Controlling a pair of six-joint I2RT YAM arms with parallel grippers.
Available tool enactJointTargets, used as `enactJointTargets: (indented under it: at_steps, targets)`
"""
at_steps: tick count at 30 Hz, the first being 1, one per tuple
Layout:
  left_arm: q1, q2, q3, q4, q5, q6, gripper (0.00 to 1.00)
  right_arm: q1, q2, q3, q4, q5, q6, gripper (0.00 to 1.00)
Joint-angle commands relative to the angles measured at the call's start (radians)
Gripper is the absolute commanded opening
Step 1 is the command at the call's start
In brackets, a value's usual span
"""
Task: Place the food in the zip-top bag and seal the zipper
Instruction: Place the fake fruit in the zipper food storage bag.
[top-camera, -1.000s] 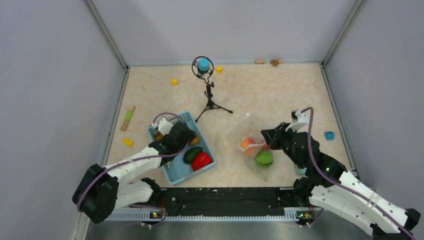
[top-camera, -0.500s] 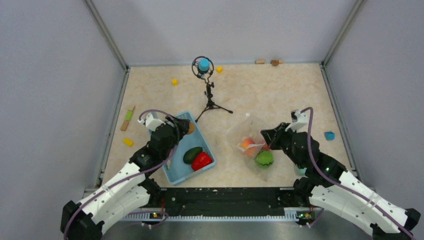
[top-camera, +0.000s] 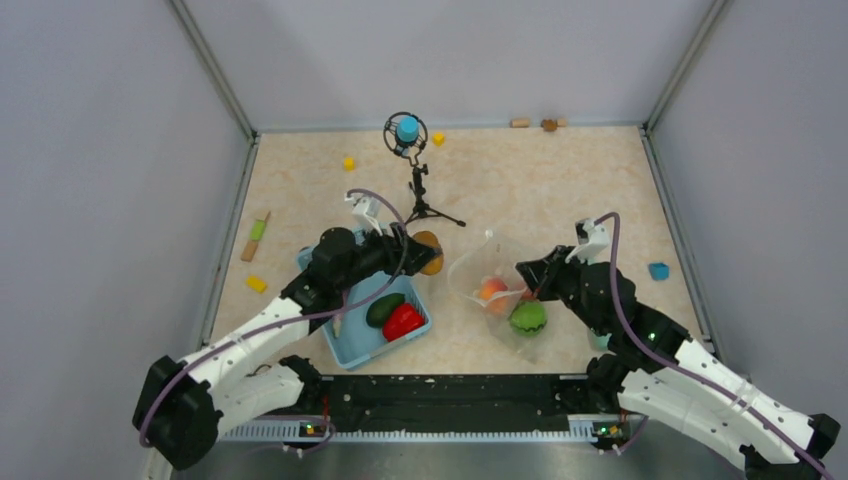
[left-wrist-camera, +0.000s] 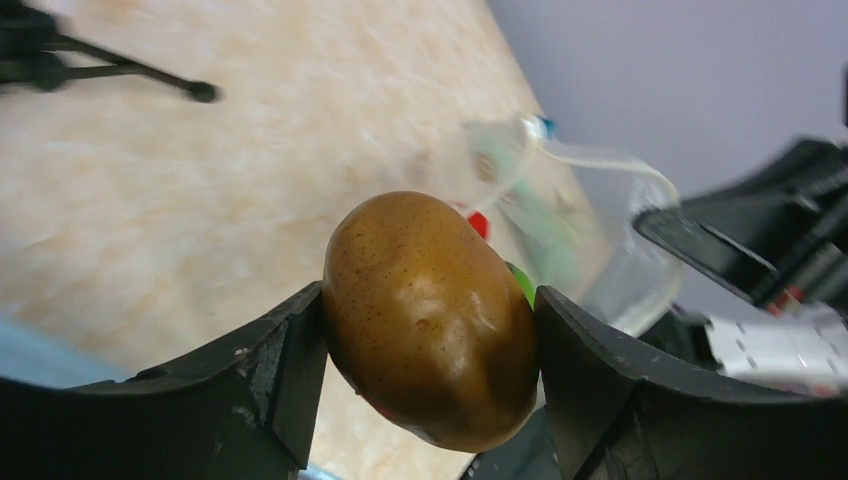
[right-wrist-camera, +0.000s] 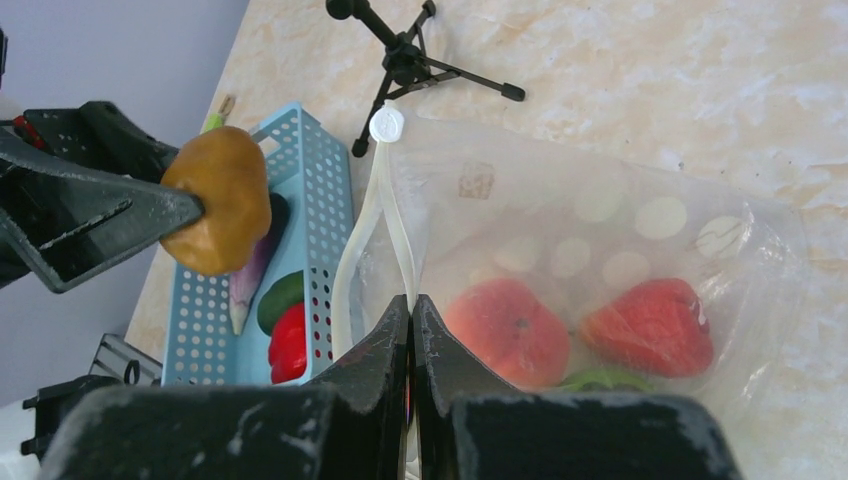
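My left gripper (top-camera: 424, 252) is shut on a brown potato (left-wrist-camera: 430, 315), held in the air between the blue basket (top-camera: 345, 345) and the dotted zip-top bag (top-camera: 478, 262). The potato also shows in the right wrist view (right-wrist-camera: 218, 198). My right gripper (right-wrist-camera: 412, 305) is shut on the bag's pale zipper strip (right-wrist-camera: 400, 235) and holds the mouth open toward the basket. Inside the bag (right-wrist-camera: 640, 225) lie an orange fruit (right-wrist-camera: 510, 330), a red piece (right-wrist-camera: 655, 325) and a bright green fruit (top-camera: 528, 316). A red pepper (top-camera: 403, 320) and a dark green piece (top-camera: 384, 307) lie in the basket.
A black tripod with a blue-topped microphone (top-camera: 408, 133) stands behind the basket and bag. A green-and-orange stick (top-camera: 256, 238) and yellow cubes (top-camera: 257, 284) lie at the left. A small blue block (top-camera: 658, 270) lies at the right. Small pieces sit by the back wall (top-camera: 548, 124).
My left gripper has lifted the brown potato out of the basket and swung it right toward the bag's mouth. My right gripper stays shut on the zipper strip, shifted slightly left.
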Motion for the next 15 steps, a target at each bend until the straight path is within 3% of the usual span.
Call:
enactJointTargets:
  at_steps: [1, 4, 10, 15]
  targets:
    - [-0.022, 0.132, 0.099, 0.219, 0.457, 0.078, 0.37, -0.006, 0.001, 0.014, 0.039, -0.018, -0.018, 0.00]
    - [-0.081, 0.195, 0.147, 0.207, 0.434, 0.119, 0.36, -0.006, 0.001, 0.015, 0.041, -0.035, -0.018, 0.00]
    - [-0.237, 0.264, 0.269, 0.030, 0.183, 0.242, 0.34, -0.006, -0.020, 0.006, 0.068, -0.077, -0.006, 0.00]
    - [-0.279, 0.314, 0.318, -0.009, 0.044, 0.257, 0.35, -0.005, -0.041, -0.004, 0.108, -0.151, 0.000, 0.00]
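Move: The brown potato is already in the left hand. The bag's open mouth lies about 12 cm to that hand's right, 2 cm back and 6 cm lower; the peach in the bag is some 16 cm right, 2 cm ahead and 17 cm below. The basket's red pepper is about 7 cm left, 7 cm back and 17 cm down. From the right hand, which holds the mouth's edge, the mouth's middle is roughly 8 cm left, 3 cm ahead, 6 cm lower. Still gripping the brown potato, the left hand sweeps about 11 cm right and 6 cm back, towards the bag's mouth, rising slightly and slowing at the end while it turns clockwise some 30 degrees. The right hand keeps the bag's edge pinched in shut fingers and eases a little left, back and up. ##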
